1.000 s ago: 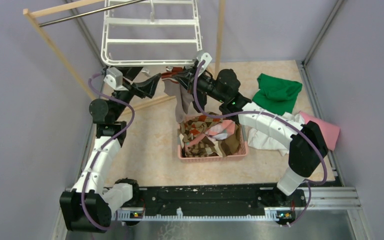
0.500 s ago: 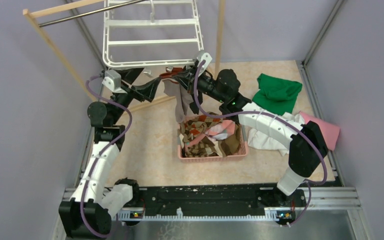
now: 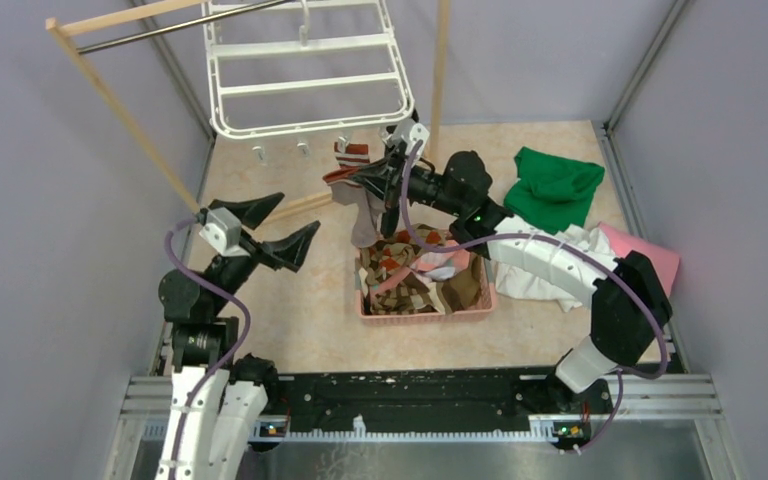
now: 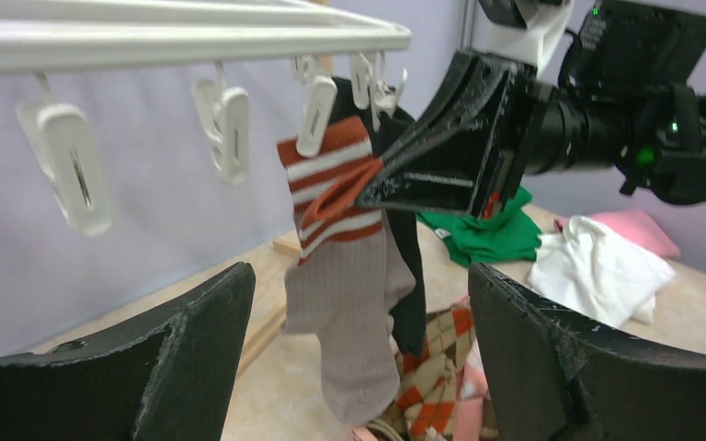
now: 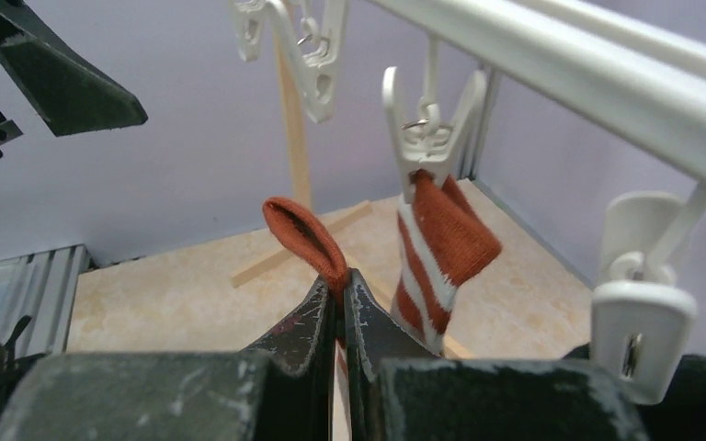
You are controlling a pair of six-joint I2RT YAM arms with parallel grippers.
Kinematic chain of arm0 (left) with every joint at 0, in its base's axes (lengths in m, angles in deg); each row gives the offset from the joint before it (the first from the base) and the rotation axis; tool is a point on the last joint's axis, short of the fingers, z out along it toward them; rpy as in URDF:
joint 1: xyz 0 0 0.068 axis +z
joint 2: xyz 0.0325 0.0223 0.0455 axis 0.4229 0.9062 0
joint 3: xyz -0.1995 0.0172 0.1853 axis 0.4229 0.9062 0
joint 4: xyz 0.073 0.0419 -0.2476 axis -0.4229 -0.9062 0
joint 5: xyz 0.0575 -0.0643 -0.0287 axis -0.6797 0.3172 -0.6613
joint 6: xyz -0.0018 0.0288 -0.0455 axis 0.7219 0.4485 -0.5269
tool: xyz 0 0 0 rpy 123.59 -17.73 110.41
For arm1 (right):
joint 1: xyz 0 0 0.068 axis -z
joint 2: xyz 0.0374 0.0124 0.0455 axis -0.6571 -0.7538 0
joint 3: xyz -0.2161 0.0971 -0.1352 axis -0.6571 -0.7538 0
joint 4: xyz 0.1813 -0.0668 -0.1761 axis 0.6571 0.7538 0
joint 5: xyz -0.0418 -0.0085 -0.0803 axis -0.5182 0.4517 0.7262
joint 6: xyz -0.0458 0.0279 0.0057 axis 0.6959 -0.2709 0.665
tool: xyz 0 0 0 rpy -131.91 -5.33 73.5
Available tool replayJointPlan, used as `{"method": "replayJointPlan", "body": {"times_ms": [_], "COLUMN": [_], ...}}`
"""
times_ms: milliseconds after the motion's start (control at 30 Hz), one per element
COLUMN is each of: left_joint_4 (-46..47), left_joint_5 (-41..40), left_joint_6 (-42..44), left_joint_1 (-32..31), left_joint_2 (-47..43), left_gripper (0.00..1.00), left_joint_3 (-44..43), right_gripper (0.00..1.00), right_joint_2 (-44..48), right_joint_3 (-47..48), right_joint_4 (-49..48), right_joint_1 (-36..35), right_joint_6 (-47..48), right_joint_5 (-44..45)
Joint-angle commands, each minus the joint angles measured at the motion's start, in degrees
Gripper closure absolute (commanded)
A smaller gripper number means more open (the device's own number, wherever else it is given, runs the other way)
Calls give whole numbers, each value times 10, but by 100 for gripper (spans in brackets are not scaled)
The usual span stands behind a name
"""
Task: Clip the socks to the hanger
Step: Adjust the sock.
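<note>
The white hanger hangs at the back, with clips dangling along its near edge. One clip grips the orange-striped cuff of a grey-brown sock, which hangs down over the basket. My right gripper is shut on the cuff of a second, matching sock, just below the hanger's bar. A black sock hangs behind the grey ones; what holds it is hidden. My left gripper stands wide open, well to the left of and apart from the socks.
A pink basket under the socks holds argyle and pink socks. Green, white and pink cloths lie to the right. The wooden rack's slanted bar and post flank the hanger.
My left arm has pulled back from the hanger's edge toward the near left, its jaws opening wider. The right gripper has kept its hold on the cuff. The hanger has shifted slightly.
</note>
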Motion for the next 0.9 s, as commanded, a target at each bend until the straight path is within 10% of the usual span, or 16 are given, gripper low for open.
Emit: {"method": "replayJointPlan", "body": {"times_ms": [0, 867], "left_joint_4": [-62, 364], "left_joint_5": [29, 157], "left_joint_6": [23, -169], "left_joint_1": [2, 1], "left_joint_2": [-56, 82], "left_gripper": [10, 32], "left_joint_3": [38, 121], "right_gripper": [100, 100], "right_joint_2": [47, 61], "right_joint_3": [-23, -76], "right_joint_4": [-42, -190], "right_joint_1": [7, 10], "right_joint_6": [-3, -87], "right_joint_5": [-53, -243]}}
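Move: The striped cuff pinched in the right hand's closed fingers pokes out about 2 cm to that hand's left; the open left gripper waits some 9 cm back and 10 cm to the left of the right hand. From the left hand that cuff is roughly 9 cm ahead and 8 cm right, about level. The clipped sock's cuff is some 5 cm beyond the held cuff and a little higher; an empty clip hangs 13 cm straight ahead of the left hand, slightly above. Backing away from the hanger, the right hand keeps its pinch on the sock cuff and draws it some 9 cm back, drifting slightly right and up at the end and turning counter-clockwise about 20 degrees. The left hand sinks about 5 cm while easing back a little, then goes right towards the held cuff, turning clockwise and narrowing its still-open fingers. ##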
